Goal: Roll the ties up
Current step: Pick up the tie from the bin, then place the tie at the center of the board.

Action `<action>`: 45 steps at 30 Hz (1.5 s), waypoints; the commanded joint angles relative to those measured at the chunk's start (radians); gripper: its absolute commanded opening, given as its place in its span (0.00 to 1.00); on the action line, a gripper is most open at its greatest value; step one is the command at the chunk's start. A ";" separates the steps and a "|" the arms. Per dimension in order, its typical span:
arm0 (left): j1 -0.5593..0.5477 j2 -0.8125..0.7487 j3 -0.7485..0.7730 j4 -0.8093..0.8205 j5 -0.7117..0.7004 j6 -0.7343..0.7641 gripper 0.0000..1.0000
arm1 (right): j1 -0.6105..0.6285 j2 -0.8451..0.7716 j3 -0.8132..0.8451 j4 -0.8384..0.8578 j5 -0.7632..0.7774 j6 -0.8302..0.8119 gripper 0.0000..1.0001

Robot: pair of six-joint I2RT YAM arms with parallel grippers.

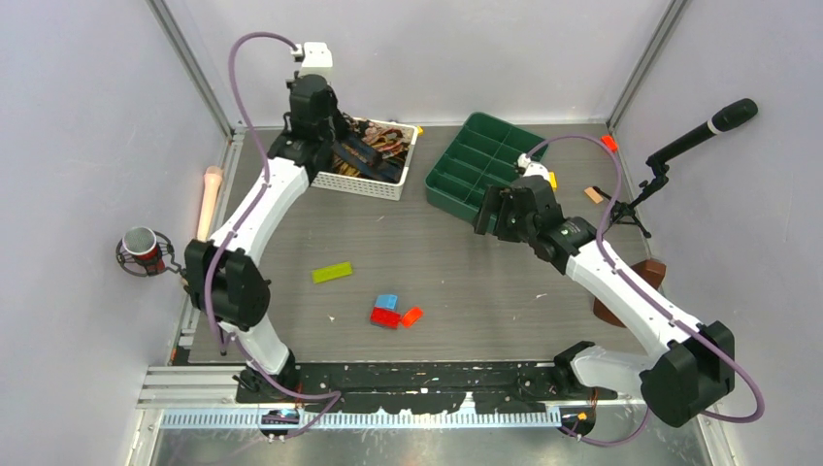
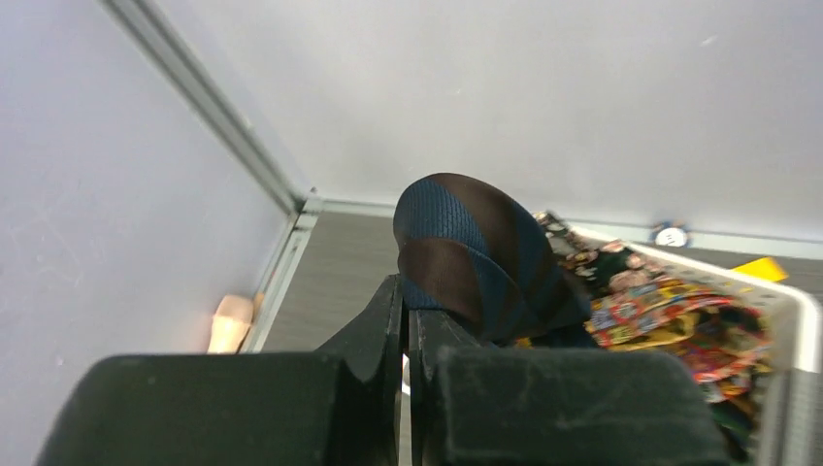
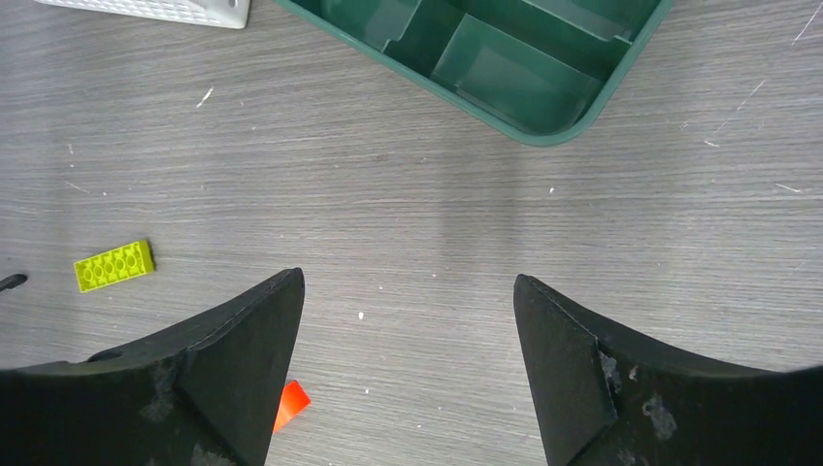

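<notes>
My left gripper (image 2: 406, 291) is shut on a fold of the dark navy tie (image 2: 466, 252), which has broad brown-black diagonal stripes and bulges up just past the fingertips. In the top view the left gripper (image 1: 330, 136) hangs over the left end of the white basket (image 1: 374, 184), where the navy tie (image 1: 369, 155) lies with other patterned ties (image 1: 390, 139). More colourful ties (image 2: 670, 301) fill the basket (image 2: 806, 320) behind the held fold. My right gripper (image 3: 408, 291) is open over bare table, nothing between its fingers, near the green tray (image 1: 480, 160).
The green compartment tray (image 3: 543, 126) sits beyond the right gripper. Loose bricks lie mid-table: lime (image 1: 332, 272), blue (image 1: 386, 302), red (image 1: 384, 317), orange (image 1: 412, 316). A pale wooden cylinder (image 1: 210, 199) lies along the left edge. A microphone stand (image 1: 679, 146) stands at the right.
</notes>
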State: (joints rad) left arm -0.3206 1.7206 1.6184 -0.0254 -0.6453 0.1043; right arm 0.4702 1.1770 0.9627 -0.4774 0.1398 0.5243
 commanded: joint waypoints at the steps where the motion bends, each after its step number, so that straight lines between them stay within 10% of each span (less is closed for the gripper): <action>1: -0.010 -0.073 0.111 -0.089 0.165 -0.036 0.00 | 0.003 -0.063 -0.016 0.064 0.011 -0.016 0.85; 15: -0.108 -0.088 0.442 -0.332 0.408 -0.027 0.00 | 0.004 -0.167 -0.056 0.188 -0.063 -0.013 0.86; 37: -0.174 -0.258 0.201 -0.402 0.697 -0.163 0.00 | 0.003 -0.164 -0.043 0.260 -0.112 0.017 0.86; 45: -0.213 -0.269 0.245 -0.477 0.751 -0.180 0.00 | 0.004 -0.150 -0.149 0.584 -0.302 0.003 0.88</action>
State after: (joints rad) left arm -0.5117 1.4918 1.8107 -0.4770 0.0509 -0.0540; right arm 0.4702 1.0218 0.8654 -0.1482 -0.0376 0.5293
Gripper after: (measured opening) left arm 0.020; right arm 0.876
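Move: Above the left part of the bin, the left hand already holds the striped tie. The bin's middle is about 10 cm to its right, level with it and 29 cm below. The tie is bound for open table some 24 cm right, 15 cm back and 34 cm below; the green tray is roughly 41 cm right, 3 cm back and 31 cm down. From the right hand, the tie's gripped end lies about 39 cm left, 21 cm ahead and 16 cm above. Lifting the pinched tie on upward about 14 cm, the left hand swings right and back towards the right gripper, then sinks some 5 cm as it carries on, ending about 17 cm right and 13 cm back, turned clockwise some 50 degrees. The open right hand rises about 7 cm, tipping its fingers up, and eases left near the end. ##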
